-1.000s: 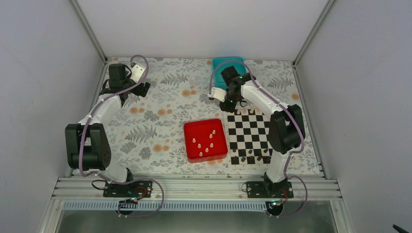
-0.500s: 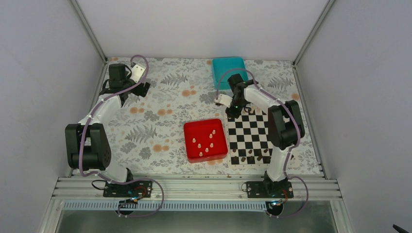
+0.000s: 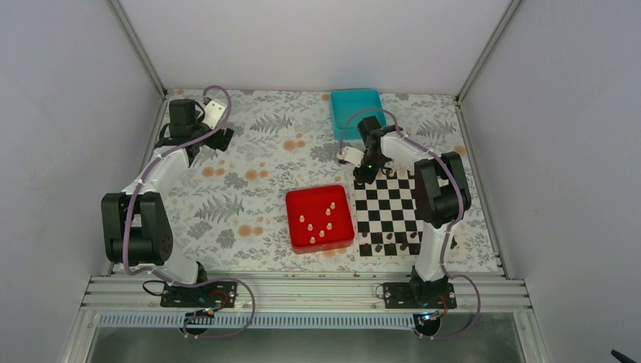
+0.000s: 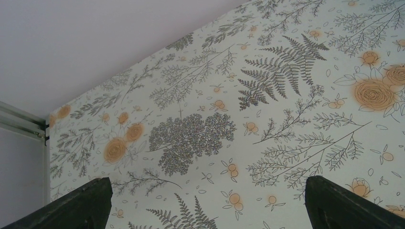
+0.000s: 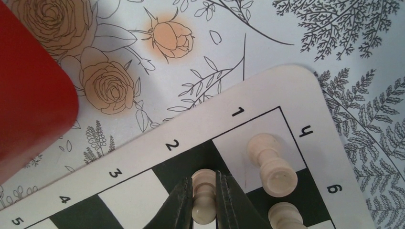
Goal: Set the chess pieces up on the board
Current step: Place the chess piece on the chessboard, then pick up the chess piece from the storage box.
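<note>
The black-and-white board (image 3: pixel 393 206) lies right of the red tray (image 3: pixel 298 236). My right gripper (image 3: pixel 362 173) is low over the board's far left corner. In the right wrist view it (image 5: pixel 204 179) is shut on a pale cream pawn (image 5: pixel 204 206), whose base is at the black square beside the numeral 2 on the board's border (image 5: pixel 191 129). A pale rook (image 5: pixel 272 164) stands on the white corner square, and another pale piece (image 5: pixel 285 217) is beside it. Several pale pieces (image 3: pixel 321 224) lie in the red tray. My left gripper (image 4: pixel 206 183) is open and empty over the tablecloth, far left (image 3: pixel 219 136).
A teal tray (image 3: pixel 357 110) sits at the back, just beyond the right gripper. Dark brown pieces (image 3: pixel 389 243) stand along the board's near rows. The red tray's corner (image 5: pixel 28 95) shows left of the board in the right wrist view. Frame walls enclose the flowered tablecloth.
My right gripper has moved from the teal tray's near edge down to the board's far left corner, with the arm folding in. The left arm has not moved.
</note>
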Motion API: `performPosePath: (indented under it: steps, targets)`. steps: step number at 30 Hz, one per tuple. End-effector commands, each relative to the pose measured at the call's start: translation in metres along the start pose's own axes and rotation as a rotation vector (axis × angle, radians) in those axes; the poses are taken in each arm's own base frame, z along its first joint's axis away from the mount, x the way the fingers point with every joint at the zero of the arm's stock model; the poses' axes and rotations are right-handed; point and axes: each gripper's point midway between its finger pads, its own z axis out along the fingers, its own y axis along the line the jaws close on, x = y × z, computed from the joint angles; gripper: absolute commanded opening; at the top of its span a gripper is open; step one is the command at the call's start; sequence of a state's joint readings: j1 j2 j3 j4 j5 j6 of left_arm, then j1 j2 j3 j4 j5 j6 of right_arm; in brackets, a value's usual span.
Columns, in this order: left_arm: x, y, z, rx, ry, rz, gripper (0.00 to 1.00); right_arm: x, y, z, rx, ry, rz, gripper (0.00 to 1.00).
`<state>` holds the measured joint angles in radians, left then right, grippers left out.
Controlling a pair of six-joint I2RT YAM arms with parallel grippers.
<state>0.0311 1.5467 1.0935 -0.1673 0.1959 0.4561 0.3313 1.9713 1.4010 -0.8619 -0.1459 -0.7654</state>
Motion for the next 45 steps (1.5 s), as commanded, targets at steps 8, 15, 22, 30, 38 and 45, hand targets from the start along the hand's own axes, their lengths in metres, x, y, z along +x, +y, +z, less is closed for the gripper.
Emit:
performPosePath:
  steps: [8,15,22,30,38,45]
  targets:
    - [-0.006,0.000,-0.003,0.009,-0.022,-0.003,1.00,0.008,0.010,0.012,-0.064,0.008,0.010,0.10]
    - [-0.006,0.001,-0.004,0.008,-0.022,-0.002,1.00,0.012,0.009,0.018,-0.060,0.024,0.015,0.13]
    - [-0.005,0.000,-0.004,0.011,-0.020,0.000,1.00,-0.003,0.003,-0.015,-0.019,-0.026,0.013,0.30]
    - [-0.006,0.001,-0.004,0.010,-0.023,0.001,1.00,-0.050,0.025,-0.086,0.011,-0.122,-0.080,0.37]
    - [-0.006,0.002,-0.004,0.004,-0.021,0.000,1.00,-0.073,0.116,-0.087,-0.064,-0.059,-0.306,0.41]
    - [-0.008,0.002,-0.005,0.006,-0.024,0.000,1.00,-0.060,0.133,-0.050,-0.077,0.022,-0.328,0.40]
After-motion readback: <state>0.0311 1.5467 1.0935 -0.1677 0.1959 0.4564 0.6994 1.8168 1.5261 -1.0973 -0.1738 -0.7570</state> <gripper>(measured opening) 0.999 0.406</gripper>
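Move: The square that the pawn in the right hand is meant for, second from the far end of the board's left column, lies straight under that hand, about 3 cm down. A pawn stands on the corner square some 4 cm ahead, with another 4 cm to the right of that. The red box's far-right pawn is roughly 9 cm back, 10 cm left and 2 cm lower. From the idle left hand the square lies about 50 cm right, 10 cm back and 18 cm down. Down gently by about half a centimetre, the right hand sets the held pawn on its square and opens the fingers to somewhat under half. It then rises about 11 cm clear of it and sweeps left and back over the red box, some 11 cm left and 9 cm back overall, turning counter-clockwise about 20 degrees and starting to sink towards the far-right pawn there. ##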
